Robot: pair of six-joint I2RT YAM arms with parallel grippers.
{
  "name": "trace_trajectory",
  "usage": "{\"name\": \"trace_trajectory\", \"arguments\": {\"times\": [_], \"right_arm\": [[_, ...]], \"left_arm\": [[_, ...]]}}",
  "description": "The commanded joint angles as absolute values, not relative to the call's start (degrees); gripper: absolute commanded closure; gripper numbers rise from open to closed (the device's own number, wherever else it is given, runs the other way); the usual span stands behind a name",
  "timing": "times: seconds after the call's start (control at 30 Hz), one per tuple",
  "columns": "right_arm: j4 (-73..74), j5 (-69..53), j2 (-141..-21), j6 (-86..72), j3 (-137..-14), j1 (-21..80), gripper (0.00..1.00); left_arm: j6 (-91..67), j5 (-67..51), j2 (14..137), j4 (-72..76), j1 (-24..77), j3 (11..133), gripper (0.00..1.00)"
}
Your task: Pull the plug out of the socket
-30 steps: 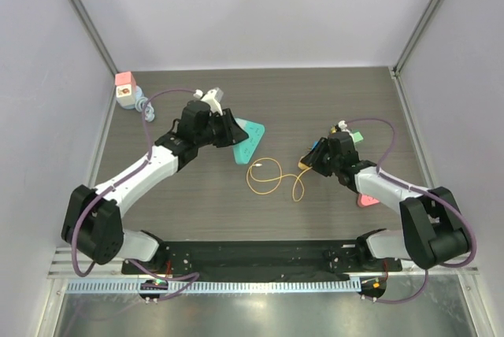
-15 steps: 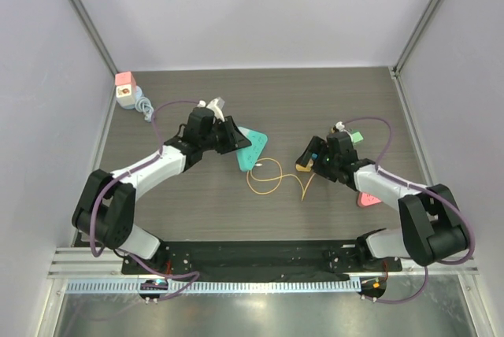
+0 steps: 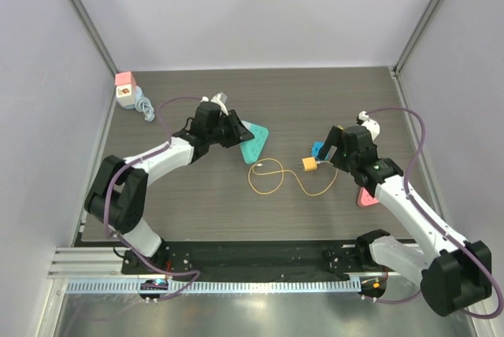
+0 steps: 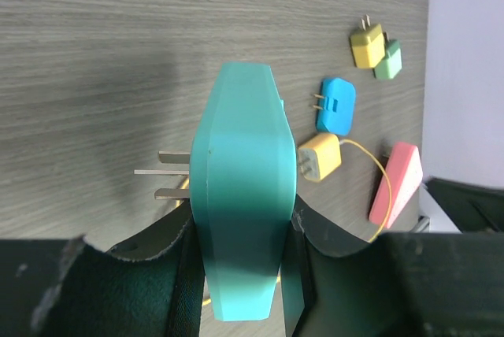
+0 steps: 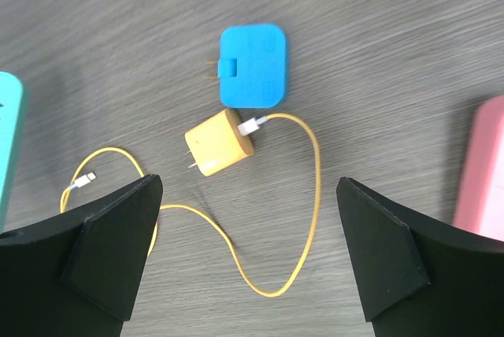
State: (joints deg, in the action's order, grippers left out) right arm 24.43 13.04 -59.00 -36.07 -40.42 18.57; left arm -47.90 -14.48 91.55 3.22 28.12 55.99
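My left gripper (image 3: 234, 131) (image 4: 240, 231) is shut on the teal socket (image 3: 253, 139) (image 4: 244, 172), one finger on each flat side. Three metal prongs (image 4: 169, 172) stick out of the socket's left side in the left wrist view. The yellow plug (image 3: 309, 164) (image 5: 220, 143) (image 4: 319, 156) lies free on the table, apart from the socket. Its yellow cable (image 3: 268, 176) (image 5: 315, 195) trails in loops toward the socket. My right gripper (image 3: 334, 153) (image 5: 250, 191) hangs open above the plug and cable, with nothing between its fingers.
A blue plug (image 3: 317, 149) (image 5: 251, 66) lies just behind the yellow one. A pink wedge block (image 3: 366, 198) (image 5: 484, 164) sits to the right. A yellow adapter (image 4: 367, 44) and a green adapter (image 4: 388, 60) lie farther back. A pink-white adapter (image 3: 126, 90) with a grey cord stands at the back left.
My right gripper has opened and let go of the yellow plug, which now lies on the table; the arm drew back to the right. The left gripper carried the socket slightly right.
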Motion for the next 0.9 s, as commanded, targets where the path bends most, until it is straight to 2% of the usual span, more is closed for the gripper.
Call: {"name": "trace_trajectory", "arguments": {"times": [0.0,0.17,0.33,0.5,0.63,0.73,0.77,0.87], "right_arm": [[30.0,19.5,-54.3,-33.1,-43.2,18.4,0.01],[30.9,22.1,-49.1,-31.5,-41.2,18.4,0.01],[30.9,16.1,-43.3,-32.0,-40.1,18.4,0.02],[30.1,13.2,-39.3,-31.4,-38.7,18.4,0.02],[28.6,10.1,-38.0,-30.6,-37.9,18.5,0.02],[27.4,9.1,-38.4,-30.2,-37.3,18.4,0.02],[27.2,8.4,-38.6,-30.1,-37.2,18.4,0.02],[26.4,7.5,-39.6,-29.8,-36.7,18.4,0.02]], "left_arm": [[-49.9,-13.0,93.7,7.5,27.8,60.8,1.0],[-53.6,-11.8,99.0,11.2,26.5,63.6,1.0],[-55.8,-9.3,108.1,19.3,24.3,68.5,1.0],[-55.9,-14.3,120.6,28.6,19.7,79.6,1.0],[-55.8,-17.8,132.4,27.4,16.5,90.7,1.0],[-55.5,-19.3,136.7,22.8,14.2,98.9,0.99],[-54.9,-19.4,138.8,19.5,13.8,102.3,0.97],[-52.7,-19.6,141.2,12.2,12.7,107.4,0.7]]}}
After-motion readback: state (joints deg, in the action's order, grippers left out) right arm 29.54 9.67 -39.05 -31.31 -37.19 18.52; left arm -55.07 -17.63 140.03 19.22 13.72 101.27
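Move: The left hand holds the teal socket. The open table near the back wall, where it is headed, lies about 28 cm ahead, 5 cm left and 10 cm down; the white cord coil sits roughly 19 cm ahead and 36 cm left of the hand. From the open right hand, the yellow plug is about 2 cm ahead, 6 cm left and 8 cm below, the blue plug 8 cm ahead and 3 cm left, the yellow adapter 15 cm ahead and 4 cm right. Still pinching the teal socket, the left hand sweeps it forward some 26 cm towards the back wall, gathering speed and sinking about 6 cm, with a slight leftward bend late and a roughly 15-degree counter-clockwise turn. The empty right hand, fingers staying wide, backs off up and towards its base from the yellow plug, first edging right and then back left, fingertips tilting up. ##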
